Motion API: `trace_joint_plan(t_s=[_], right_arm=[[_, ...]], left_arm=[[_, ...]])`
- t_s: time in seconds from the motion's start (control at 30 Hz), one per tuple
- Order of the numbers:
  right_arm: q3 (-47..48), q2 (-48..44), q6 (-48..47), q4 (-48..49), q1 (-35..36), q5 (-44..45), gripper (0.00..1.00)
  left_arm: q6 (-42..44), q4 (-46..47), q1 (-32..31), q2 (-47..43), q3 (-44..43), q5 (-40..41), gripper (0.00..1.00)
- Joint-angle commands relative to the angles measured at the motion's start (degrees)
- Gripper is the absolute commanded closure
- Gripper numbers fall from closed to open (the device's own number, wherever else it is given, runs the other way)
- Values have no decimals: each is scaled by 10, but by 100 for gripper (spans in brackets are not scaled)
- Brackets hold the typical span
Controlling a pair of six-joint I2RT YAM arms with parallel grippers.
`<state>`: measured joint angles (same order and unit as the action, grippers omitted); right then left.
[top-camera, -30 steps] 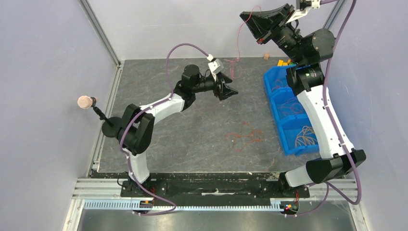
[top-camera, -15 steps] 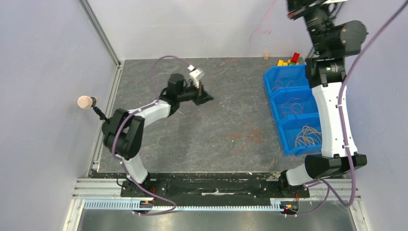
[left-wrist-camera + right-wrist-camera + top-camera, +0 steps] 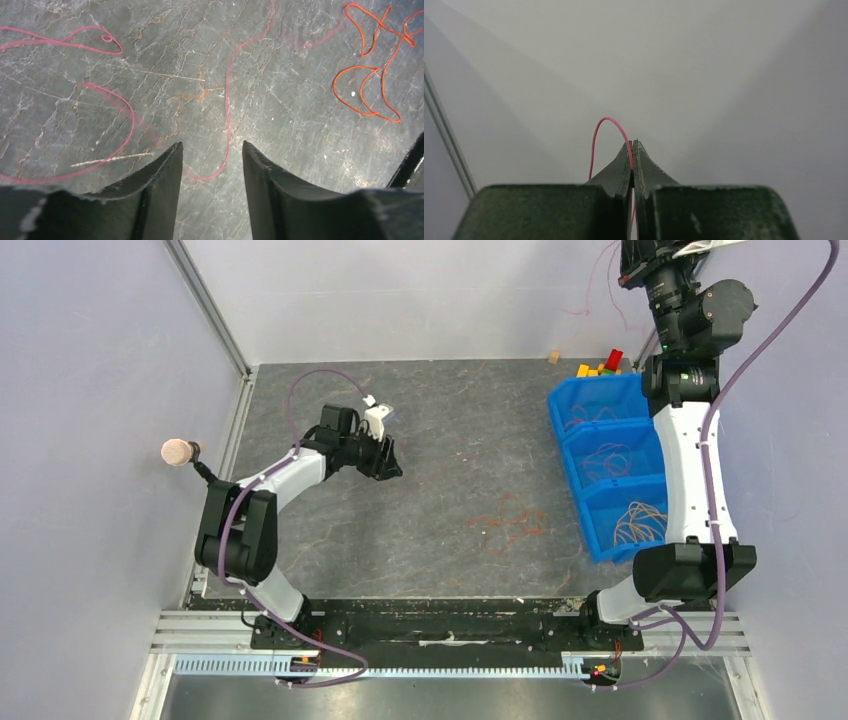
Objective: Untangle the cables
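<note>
My right gripper (image 3: 632,144) is raised high at the back right (image 3: 632,268), pointing at the blank wall. It is shut on a thin pink-red cable (image 3: 600,125) that arches out of the fingertips and dangles below (image 3: 588,295). My left gripper (image 3: 211,145) hovers low over the mat (image 3: 385,455), open, with nothing between its fingers. More pink cable (image 3: 227,95) lies in loose curves on the mat ahead of those fingers. Whether it is the same cable I cannot tell. An orange cable (image 3: 372,75) lies looped to the right (image 3: 510,520).
A blue bin (image 3: 575,455) with three compartments holding sorted cables stands at the right. Coloured blocks (image 3: 600,365) sit behind it. A microphone on a stand (image 3: 178,452) is at the left edge. Walls close the mat on three sides.
My left gripper has drawn back to the left and toward the arm bases. The right arm has swung to the right, carrying the pink-red cable along.
</note>
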<state>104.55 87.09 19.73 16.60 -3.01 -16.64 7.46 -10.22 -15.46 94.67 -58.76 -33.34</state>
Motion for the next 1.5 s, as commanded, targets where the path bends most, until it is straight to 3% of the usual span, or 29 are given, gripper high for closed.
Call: trace_joint_plan(t_s=[0.0, 0.33, 0.53, 0.67, 0.87, 1.0, 1.33, 1.47], right_arm=[[-49, -14, -78, -9, -13, -8, 100], [-141, 4, -183, -108, -20, -36, 100], [-141, 80, -261, -132, -33, -16, 100], [-122, 112, -256, -135, -61, -23, 100], [-125, 49, -232, -182, -89, -79, 100], [-167, -3, -269, -197, -92, -91, 100], [-241, -10, -336, -234, -128, -102, 100], [-269, 7, -412, -271, -144, -124, 100]], left_arm=[[47, -22, 4, -73, -18, -30, 41], [69, -45, 4, -174, -28, -38, 28], [66, -73, 4, -195, -33, -38, 25], [77, -78, 4, -217, -20, -24, 25], [83, -82, 4, -246, 0, 6, 25], [73, -80, 4, -254, 10, 8, 24], [82, -86, 4, -243, 3, -3, 24], [84, -93, 4, -242, -2, -2, 24]])
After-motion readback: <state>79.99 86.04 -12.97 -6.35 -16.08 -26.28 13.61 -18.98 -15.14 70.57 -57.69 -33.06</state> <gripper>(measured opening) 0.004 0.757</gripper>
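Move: My right hand holds a pink cable high up; the far compartment of the blue bin lies about 16 cm ahead, 11 cm to the right and some 58 cm below. From the same hand, the middle compartment is 3 cm ahead and 12 cm right, and the toy blocks 28 cm ahead and 13 cm right. From my left hand, the pink cable on the table is roughly 6 cm ahead, 4 cm right and 9 cm below, the far compartment 25 cm ahead and 51 cm right. Keeping my right fingers shut on the pink cable, I swing it steeply down about 30 cm towards the far compartment, first forward and right, then bob up and back some 8 cm and sink again, still drifting right, tipping my wrist down nearly 40 degrees. Meanwhile my left hand opens wider and lifts about 12 cm off the table cable, drawing slightly back and tilting up. ##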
